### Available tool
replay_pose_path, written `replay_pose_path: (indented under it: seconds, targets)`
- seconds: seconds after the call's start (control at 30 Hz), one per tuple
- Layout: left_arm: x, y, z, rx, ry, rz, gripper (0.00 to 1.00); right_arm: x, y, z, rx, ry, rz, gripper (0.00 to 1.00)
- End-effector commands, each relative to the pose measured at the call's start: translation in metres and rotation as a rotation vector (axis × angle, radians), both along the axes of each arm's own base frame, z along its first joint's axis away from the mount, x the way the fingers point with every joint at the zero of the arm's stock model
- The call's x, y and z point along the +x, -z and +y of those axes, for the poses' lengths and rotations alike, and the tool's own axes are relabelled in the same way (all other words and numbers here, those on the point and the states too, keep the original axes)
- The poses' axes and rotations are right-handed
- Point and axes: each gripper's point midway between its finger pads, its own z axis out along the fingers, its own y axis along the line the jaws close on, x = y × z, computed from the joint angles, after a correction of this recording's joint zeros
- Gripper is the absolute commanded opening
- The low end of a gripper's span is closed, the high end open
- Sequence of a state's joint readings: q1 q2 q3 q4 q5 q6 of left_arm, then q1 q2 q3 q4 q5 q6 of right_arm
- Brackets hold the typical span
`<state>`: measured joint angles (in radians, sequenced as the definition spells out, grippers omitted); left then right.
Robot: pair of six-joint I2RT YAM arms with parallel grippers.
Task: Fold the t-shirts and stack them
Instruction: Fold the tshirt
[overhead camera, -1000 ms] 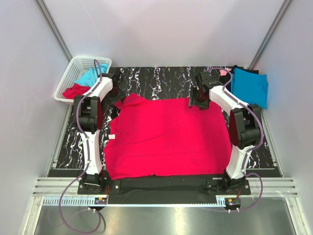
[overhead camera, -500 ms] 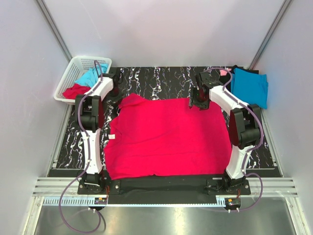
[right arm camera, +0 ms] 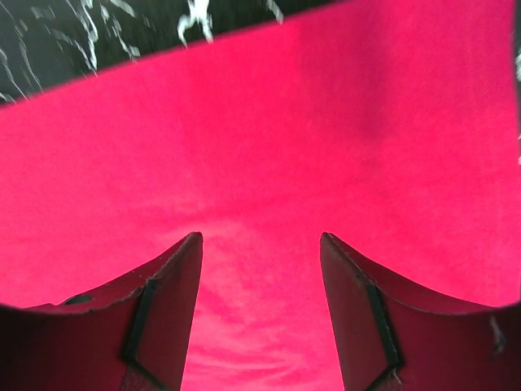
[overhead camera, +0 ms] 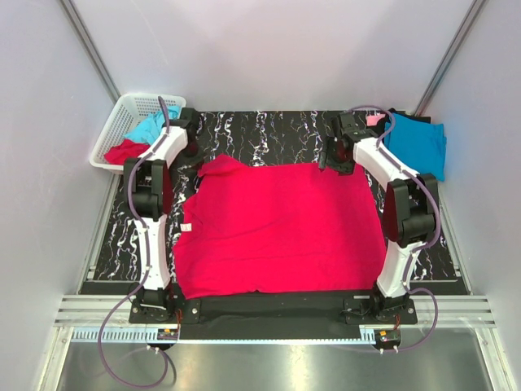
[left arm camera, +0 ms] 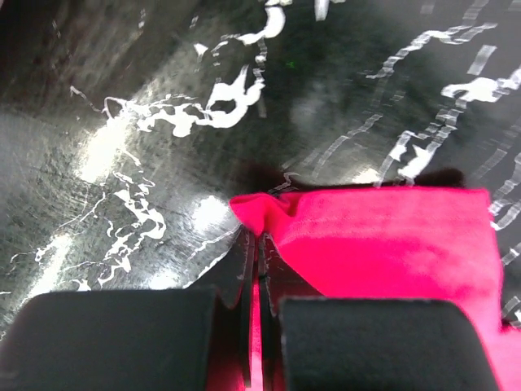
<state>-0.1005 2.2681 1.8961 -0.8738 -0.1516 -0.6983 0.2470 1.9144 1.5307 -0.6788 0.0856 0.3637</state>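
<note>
A crimson red t-shirt (overhead camera: 277, 224) lies spread flat over the middle of the black marbled table (overhead camera: 269, 130). My left gripper (overhead camera: 193, 155) is at its far left sleeve. In the left wrist view the left gripper (left arm camera: 257, 240) is shut on a puckered corner of the red cloth (left arm camera: 391, 244). My right gripper (overhead camera: 332, 157) hovers at the shirt's far right corner. The right wrist view shows this gripper (right arm camera: 260, 238) open, with only flat red cloth (right arm camera: 260, 147) below it and nothing between its fingers.
A white lattice basket (overhead camera: 122, 110) at the far left holds a turquoise shirt (overhead camera: 146, 129) and a red one (overhead camera: 124, 151). A turquoise shirt (overhead camera: 415, 142) lies on the far right over black cloth, with a bit of pink (overhead camera: 373, 120) beside it. Grey walls surround the table.
My left gripper has shut on the corner of the red sleeve. My right gripper has moved slightly away and to the right, toward the shirt's far edge, staying open.
</note>
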Motion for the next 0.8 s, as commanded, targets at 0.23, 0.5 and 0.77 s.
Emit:
replay_pose_path:
  seconds: [0.23,0.5,0.77]
  targets:
    - [0.025,-0.104,-0.024,-0.056,0.166,-0.271,0.0,0.031,-0.003,-0.029,-0.007,0.138,-0.028,0.69]
    - [0.019,-0.129,-0.035,-0.074,0.226,-0.332,0.0,0.066,0.01,-0.086,-0.041,0.296,0.029,0.69]
    - [0.014,-0.136,-0.047,-0.114,0.273,-0.342,0.01,0.078,0.03,-0.112,-0.074,0.312,0.077,0.69]
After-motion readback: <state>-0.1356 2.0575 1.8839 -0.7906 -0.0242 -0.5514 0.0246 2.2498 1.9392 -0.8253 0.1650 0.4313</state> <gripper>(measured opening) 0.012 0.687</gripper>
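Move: The left fingers already pinch the t-shirt's far left tip. From that hand the t-shirt's middle lies about 27 cm right and 21 cm back, the basket some 17 cm left and 11 cm ahead, and the t-shirt's far right corner about 52 cm right and 2 cm ahead. That corner is roughly 9 cm ahead, 12 cm right and 7 cm below the open right gripper; the blue shirt is some 25 cm right and 9 cm ahead of the gripper. Lift the left gripper about 10 cm, drifting slightly right, keeping its pinch on the t-shirt's tip and tilting the fingers some 15 degrees forward with a clockwise turn. Meanwhile swing the right gripper open about 11 cm right and 7 cm forward towards the far right corner, sinking a little after a slight initial rise and turning clockwise; stop short without closing. ##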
